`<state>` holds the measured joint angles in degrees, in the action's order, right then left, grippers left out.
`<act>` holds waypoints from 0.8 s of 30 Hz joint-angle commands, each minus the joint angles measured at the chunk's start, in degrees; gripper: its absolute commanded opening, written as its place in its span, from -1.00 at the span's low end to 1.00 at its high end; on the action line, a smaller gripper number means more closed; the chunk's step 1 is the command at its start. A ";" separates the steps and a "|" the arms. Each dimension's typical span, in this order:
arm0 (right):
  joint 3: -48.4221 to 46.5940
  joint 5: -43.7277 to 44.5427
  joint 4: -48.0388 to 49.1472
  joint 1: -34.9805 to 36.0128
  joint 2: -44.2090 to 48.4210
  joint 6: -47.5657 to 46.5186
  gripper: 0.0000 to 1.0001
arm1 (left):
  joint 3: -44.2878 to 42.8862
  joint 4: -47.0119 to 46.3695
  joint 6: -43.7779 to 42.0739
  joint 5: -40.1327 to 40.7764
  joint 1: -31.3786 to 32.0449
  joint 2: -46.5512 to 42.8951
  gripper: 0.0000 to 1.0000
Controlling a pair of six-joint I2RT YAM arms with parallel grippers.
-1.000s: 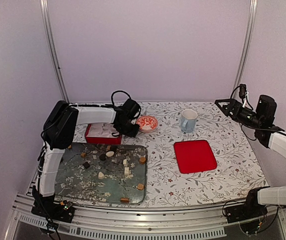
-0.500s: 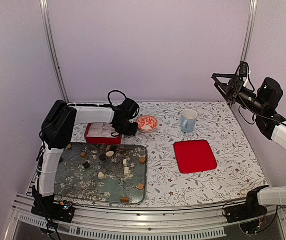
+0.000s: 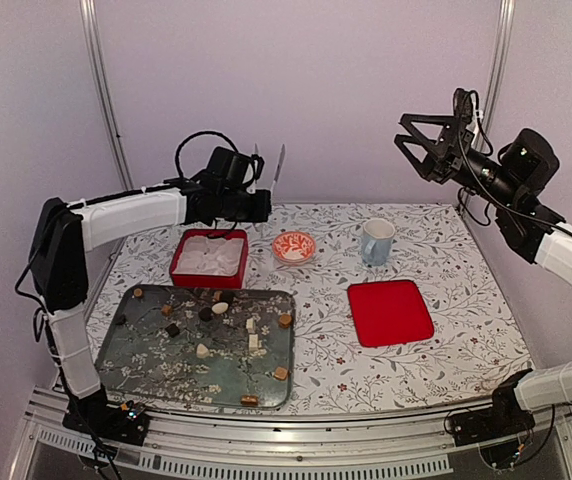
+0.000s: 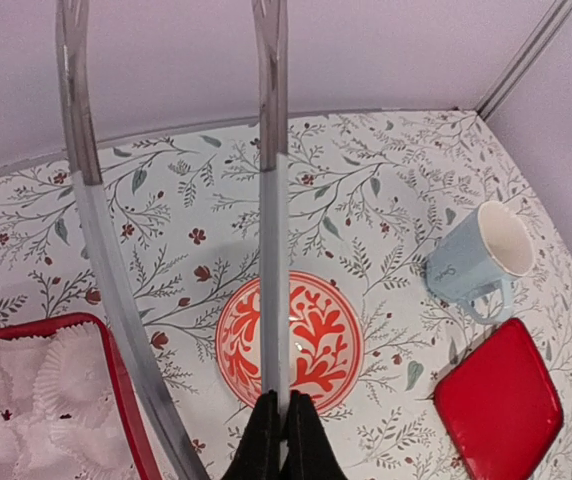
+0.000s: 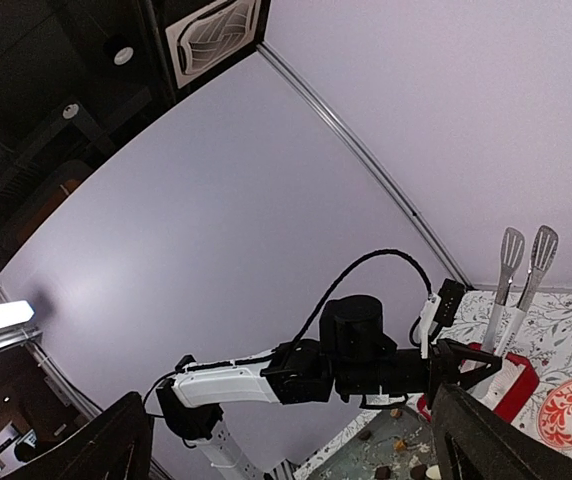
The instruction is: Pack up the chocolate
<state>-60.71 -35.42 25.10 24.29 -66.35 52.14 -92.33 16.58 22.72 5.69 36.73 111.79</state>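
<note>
Several chocolate pieces (image 3: 206,313), dark, caramel and cream, lie scattered on a dark floral tray (image 3: 166,385). A red box (image 3: 209,257) lined with white paper cups stands behind the tray. My left gripper (image 3: 262,205) hangs high above the box's right end, shut on the base of metal tongs (image 3: 279,162) that stick upward. In the left wrist view the tongs (image 4: 269,200) run from my left gripper (image 4: 284,412) out over the red-and-white bowl (image 4: 289,340). My right gripper (image 3: 421,140) is raised at the back right, open and empty, facing the left arm.
The small patterned bowl (image 3: 294,246) sits right of the box. A pale blue mug (image 3: 377,240) stands behind a flat red lid (image 3: 390,312). Metal frame posts rise at both back corners.
My left arm has risen from beside the box and bowl, carrying the tongs up. The right arm has lifted and swung its open gripper leftward.
</note>
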 commanded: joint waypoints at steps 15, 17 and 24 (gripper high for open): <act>-1.39 -0.52 -2.51 -0.54 -7.38 -7.58 0.98 | 6.04 -8.03 -1.92 -8.18 0.14 -9.14 -1.00; -0.29 -1.64 -2.53 -1.58 -8.86 -10.44 0.98 | 6.83 -8.68 -3.00 -10.74 0.04 -9.88 -1.00; 1.03 -3.86 -2.38 -2.41 -8.48 -13.74 0.98 | 9.84 -11.52 -5.17 -19.32 -0.05 -11.68 -1.00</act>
<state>-59.88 -37.63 21.76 22.04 -76.95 42.22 -84.47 10.52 20.08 -6.92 36.73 103.26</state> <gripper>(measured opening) 0.990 0.008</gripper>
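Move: The left hand already grips the tongs at their joined end; their middle lies about 10 cm above this hand, 6 cm ahead and 2 cm to its right. The bowl is about 8 cm ahead, 6 cm right and 17 cm below; the box 2 cm ahead, 14 cm left, 16 cm below. From the open right hand, the tongs' middle is roughly 22 cm ahead, 22 cm left and 17 cm below. Still pinching the tongs, the left hand lifts them some 4 cm, then draws back about 4 cm, turning clockwise some 10 degrees. The right hand, empty and wide open, first rises about 3 cm, easing back a little, then swings down some 12 cm and forward about 7 cm towards the tongs, its left-pointing fingers dipping about 15 degrees. ##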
